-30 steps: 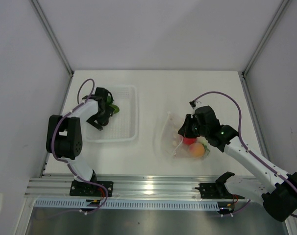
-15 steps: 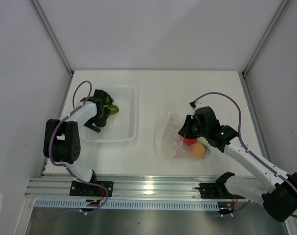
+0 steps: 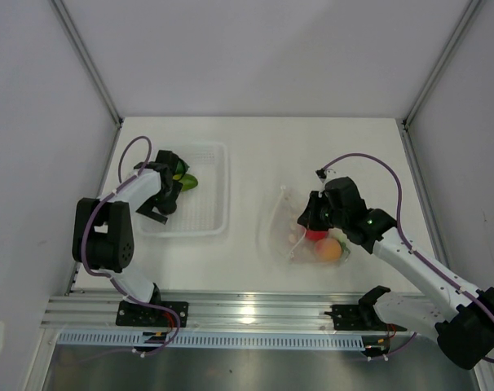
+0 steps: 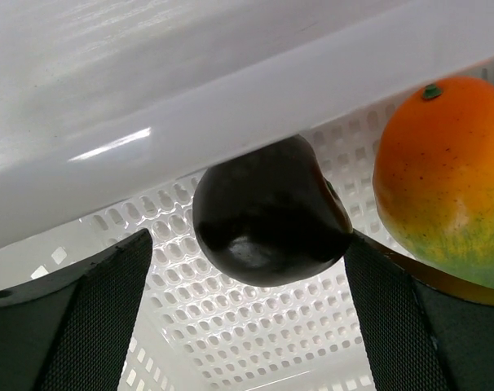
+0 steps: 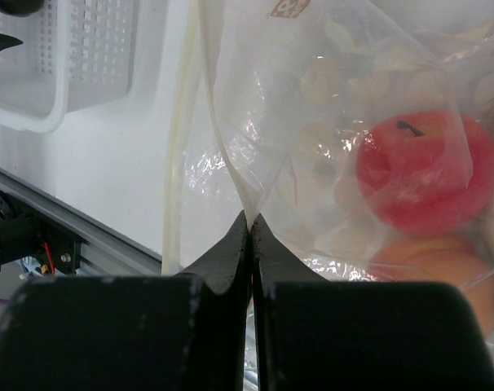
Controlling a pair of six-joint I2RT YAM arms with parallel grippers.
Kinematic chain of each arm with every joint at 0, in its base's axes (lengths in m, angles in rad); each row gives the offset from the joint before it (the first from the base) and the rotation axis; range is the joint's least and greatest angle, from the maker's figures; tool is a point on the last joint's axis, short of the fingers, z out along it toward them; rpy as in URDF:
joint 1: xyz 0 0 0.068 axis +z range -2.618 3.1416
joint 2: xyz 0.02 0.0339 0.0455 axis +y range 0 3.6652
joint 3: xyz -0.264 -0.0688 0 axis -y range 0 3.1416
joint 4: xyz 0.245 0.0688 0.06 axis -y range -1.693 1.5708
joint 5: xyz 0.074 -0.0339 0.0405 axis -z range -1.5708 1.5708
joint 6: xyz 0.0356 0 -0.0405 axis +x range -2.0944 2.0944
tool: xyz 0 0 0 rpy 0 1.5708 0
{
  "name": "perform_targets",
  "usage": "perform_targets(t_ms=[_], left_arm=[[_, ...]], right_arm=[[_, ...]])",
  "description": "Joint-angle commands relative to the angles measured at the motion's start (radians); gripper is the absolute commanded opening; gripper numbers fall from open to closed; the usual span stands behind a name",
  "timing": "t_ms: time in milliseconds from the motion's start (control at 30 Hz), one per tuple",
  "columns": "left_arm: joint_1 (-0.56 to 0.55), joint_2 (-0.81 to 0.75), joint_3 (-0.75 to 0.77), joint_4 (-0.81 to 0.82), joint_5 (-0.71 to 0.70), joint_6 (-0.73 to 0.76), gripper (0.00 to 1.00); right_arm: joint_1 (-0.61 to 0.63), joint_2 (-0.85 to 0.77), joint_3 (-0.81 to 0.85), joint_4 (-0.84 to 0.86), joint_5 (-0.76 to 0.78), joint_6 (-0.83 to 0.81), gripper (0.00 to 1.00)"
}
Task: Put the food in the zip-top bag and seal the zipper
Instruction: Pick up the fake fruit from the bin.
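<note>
My left gripper (image 3: 167,191) reaches into the white tray's left side and stands open. In the left wrist view a dark brown food (image 4: 271,213) lies just beyond the gap between the fingers (image 4: 92,322), against the tray wall. A yellow-red mango (image 4: 443,175) lies to its right. A green food (image 3: 189,181) shows beside the gripper. My right gripper (image 5: 250,224) is shut on a fold of the zip-top bag (image 5: 304,90), holding its film up. Inside lie a red food (image 5: 418,175) and an orange peach (image 5: 443,277). The zipper (image 5: 178,163) runs as a pale strip along the bag's left edge.
The white perforated tray (image 3: 208,218) stands at the left, the bag (image 3: 278,232) right of the middle. Slanted metal posts and grey walls enclose the table. An aluminium rail (image 3: 247,314) with both arm bases runs along the near edge.
The left gripper has moved a little over the tray's left side and opened slightly wider. The right gripper and the bag have stayed still.
</note>
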Motion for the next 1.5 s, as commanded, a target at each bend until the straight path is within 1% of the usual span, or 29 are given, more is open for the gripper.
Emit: perform_targets(t_ms=[0,300,367,433,467,633,667,733,767,833,867,900,933,1000,1033,1100,1233,1367,1467], left_arm=[[0.009,0.003,0.009,-0.022,-0.029,-0.044,0.99],[0.009,0.028,0.002,-0.029,-0.026,-0.063,0.99],[0.009,0.028,0.006,-0.031,-0.027,-0.067,0.98],[0.009,0.026,0.003,-0.026,-0.026,-0.069,0.95],[0.009,0.026,0.005,-0.025,-0.023,-0.07,0.91],[0.009,0.014,-0.014,-0.005,-0.016,-0.063,0.79],[0.009,0.011,-0.017,-0.003,-0.016,-0.06,0.74],[0.008,0.005,-0.018,-0.005,-0.021,-0.055,0.68],[0.008,0.002,-0.024,0.001,-0.02,-0.054,0.63],[0.008,-0.015,-0.043,0.012,-0.013,-0.043,0.59],[0.008,-0.024,-0.049,0.021,-0.01,-0.037,0.53],[0.006,-0.029,-0.053,0.038,-0.007,-0.028,0.49],[0.005,-0.044,-0.059,0.041,-0.003,-0.023,0.4],[-0.002,-0.058,-0.069,0.053,-0.001,-0.006,0.32],[-0.005,-0.07,-0.07,0.056,0.003,0.002,0.25],[-0.015,-0.083,-0.072,0.064,0.008,0.015,0.19],[-0.035,-0.118,-0.079,0.089,0.031,0.052,0.01],[-0.06,-0.153,-0.083,0.115,0.06,0.092,0.0],[-0.104,-0.194,-0.107,0.164,0.069,0.14,0.0]], right_arm=[[-0.007,-0.021,-0.004,0.02,-0.005,-0.013,0.0],[-0.02,-0.027,-0.021,0.024,-0.013,-0.021,0.0],[-0.027,-0.029,-0.022,0.024,-0.016,-0.024,0.0],[-0.03,-0.03,-0.025,0.024,-0.017,-0.024,0.0],[-0.03,-0.03,-0.025,0.024,-0.02,-0.024,0.0],[-0.037,-0.036,-0.028,0.024,-0.022,-0.027,0.0],[-0.037,-0.035,-0.028,0.024,-0.023,-0.027,0.0],[-0.039,-0.036,-0.028,0.024,-0.026,-0.025,0.0],[-0.039,-0.038,-0.028,0.024,-0.028,-0.027,0.0],[-0.039,-0.038,-0.027,0.026,-0.031,-0.024,0.0],[-0.039,-0.038,-0.025,0.026,-0.031,-0.024,0.0],[-0.039,-0.038,-0.025,0.026,-0.033,-0.024,0.0],[-0.039,-0.04,-0.025,0.026,-0.033,-0.019,0.0],[-0.039,-0.04,-0.025,0.026,-0.034,-0.017,0.0],[-0.039,-0.041,-0.024,0.026,-0.033,-0.016,0.0],[-0.039,-0.041,-0.022,0.026,-0.034,-0.013,0.0],[-0.039,-0.046,-0.019,0.024,-0.034,-0.01,0.0],[-0.039,-0.047,-0.019,0.024,-0.036,-0.005,0.0],[-0.039,-0.044,-0.01,0.014,-0.031,-0.007,0.0]])
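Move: The dark fruit sits almost right under my left hand, between its open pads, about 2 cm down and 1 cm to the left. The mango lies some 8 cm ahead and 2 cm right, the green avocado about 12 cm ahead and 2 cm right. The bin's left wall runs about 5 cm to my left. From my right hand the dark fruit is some 41 cm left, 8 cm ahead and 13 cm lower. I sink my left hand about 1 cm around the dark fruit, a touch backward, and close the wide-open fingers until both pads pinch its sides. Keeping that grip, I lift nearly 3 cm while swinging about 3 cm to the right, off the bin's left wall, turning the wrist slightly clockwise. My right hand still pinches the bag's rim. ##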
